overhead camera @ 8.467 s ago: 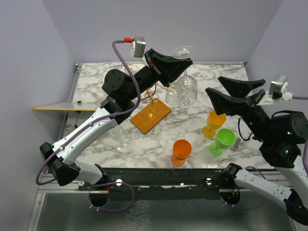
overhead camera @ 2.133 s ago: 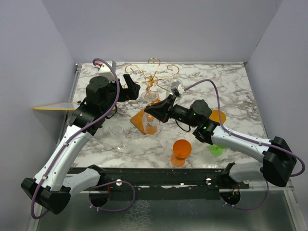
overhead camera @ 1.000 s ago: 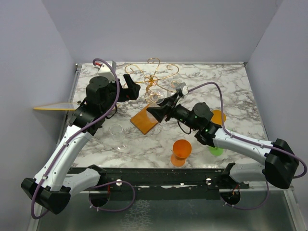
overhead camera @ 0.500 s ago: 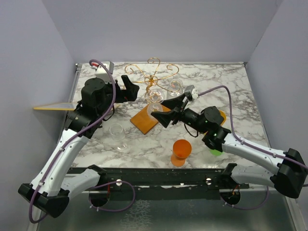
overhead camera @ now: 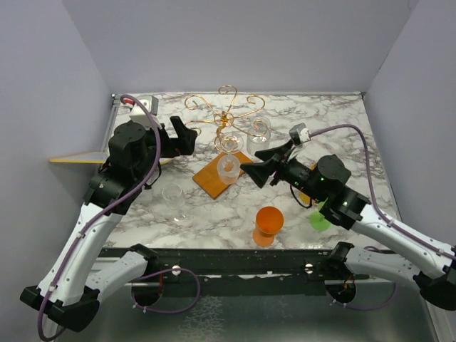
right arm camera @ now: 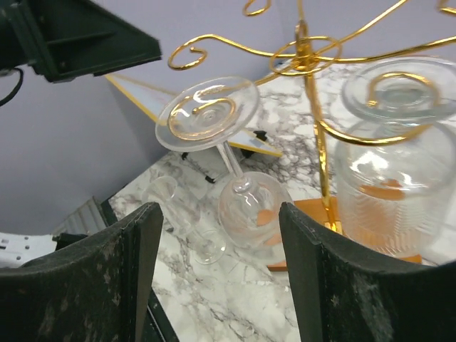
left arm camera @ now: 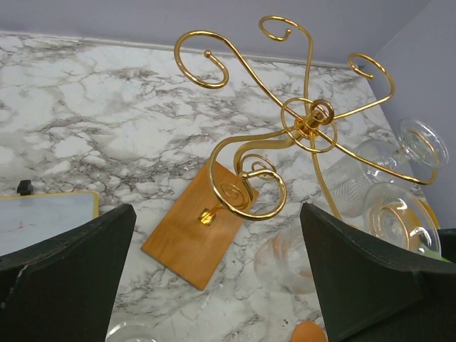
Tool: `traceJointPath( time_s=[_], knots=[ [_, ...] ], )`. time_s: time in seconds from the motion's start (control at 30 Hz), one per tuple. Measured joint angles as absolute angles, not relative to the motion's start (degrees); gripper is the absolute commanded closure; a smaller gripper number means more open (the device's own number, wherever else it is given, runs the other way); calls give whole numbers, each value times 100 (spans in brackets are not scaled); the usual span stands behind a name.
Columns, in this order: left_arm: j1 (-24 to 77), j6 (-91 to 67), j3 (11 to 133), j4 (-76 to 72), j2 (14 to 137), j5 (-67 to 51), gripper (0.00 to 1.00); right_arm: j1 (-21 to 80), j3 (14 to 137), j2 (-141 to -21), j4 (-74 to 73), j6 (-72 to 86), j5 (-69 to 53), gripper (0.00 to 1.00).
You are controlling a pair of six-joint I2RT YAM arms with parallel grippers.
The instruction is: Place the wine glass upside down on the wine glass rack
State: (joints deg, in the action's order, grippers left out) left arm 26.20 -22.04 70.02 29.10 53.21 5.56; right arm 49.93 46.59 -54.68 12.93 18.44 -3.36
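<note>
The wine glass rack [overhead camera: 225,116] is a gold wire stand with scroll arms on an orange-brown wooden base [overhead camera: 212,179]. A clear wine glass [overhead camera: 228,168] hangs upside down from one arm, its foot caught in a scroll [right arm camera: 206,114] and its bowl [right arm camera: 253,210] low over the base. My right gripper [overhead camera: 265,168] is open just right of that glass and not touching it; in the right wrist view the bowl lies ahead of the spread fingers [right arm camera: 128,271]. A second, ribbed glass [right arm camera: 388,185] hangs on another arm. My left gripper [overhead camera: 182,135] is open left of the rack [left arm camera: 306,128], holding nothing.
A clear glass [overhead camera: 174,199] stands on the marble left of the base. An orange cup [overhead camera: 268,222] and a green cup [overhead camera: 319,218] stand near the front edge, with a yellow-orange cup [overhead camera: 312,191] partly behind my right arm. A yellow-edged board [overhead camera: 78,158] juts from the left wall.
My right gripper has let go of the wine glass, which now hangs on the rack, and has drawn back to the right. My left arm has pulled back to the left.
</note>
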Motion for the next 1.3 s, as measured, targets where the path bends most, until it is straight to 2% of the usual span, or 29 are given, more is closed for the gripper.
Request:
traceJointPath(
  time_s=[0.37,0.47,0.77,1.0,1.3],
  knots=[
    [2620,-2287,7295,3267,4624,696,1,4993,5804,-4209,-2250,2196,1028,25],
    [2620,-2401,7295,3291,4482,554,1,4993,5964,-4250,-3275,2257,1122,25],
    [2620,-2639,7295,3293,4453,193,1,4993,5583,-4864,-4383,2226,753,29],
    [2620,-2738,7192,3100,4482,294,1,4993,5328,-4943,-4615,2174,89,39],
    [2620,-2812,7076,2836,4617,471,1,4993,5325,-5745,-4646,1959,-303,63]
  ],
)
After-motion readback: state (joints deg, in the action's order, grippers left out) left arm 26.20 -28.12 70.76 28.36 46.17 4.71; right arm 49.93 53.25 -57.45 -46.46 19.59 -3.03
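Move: The orange glass stands on the table about 9 cm back and 6 cm right of the right gripper, some 24 cm lower. The green glass is roughly 18 cm right of the orange one and 5 cm farther out; the yellow one about 15 cm right of the orange one and 13 cm farther out. The clear glass just hung is close by, about 4 cm ahead and 6 cm left of the right gripper. From the left gripper, the orange glass lies some 16 cm back, 21 cm right, 26 cm down. Swing the empty right gripper about 11 cm to the right, clear of the hung glass, then sink it some 20 cm while easing back to the orange glass. Tip the fingers over by about 55 degrees until they point steeply down, and narrow them partway with the glass's rim wall lined up between them. Draw the left gripper about 5 cm back and up, then ease it slightly forward, still wide open. ##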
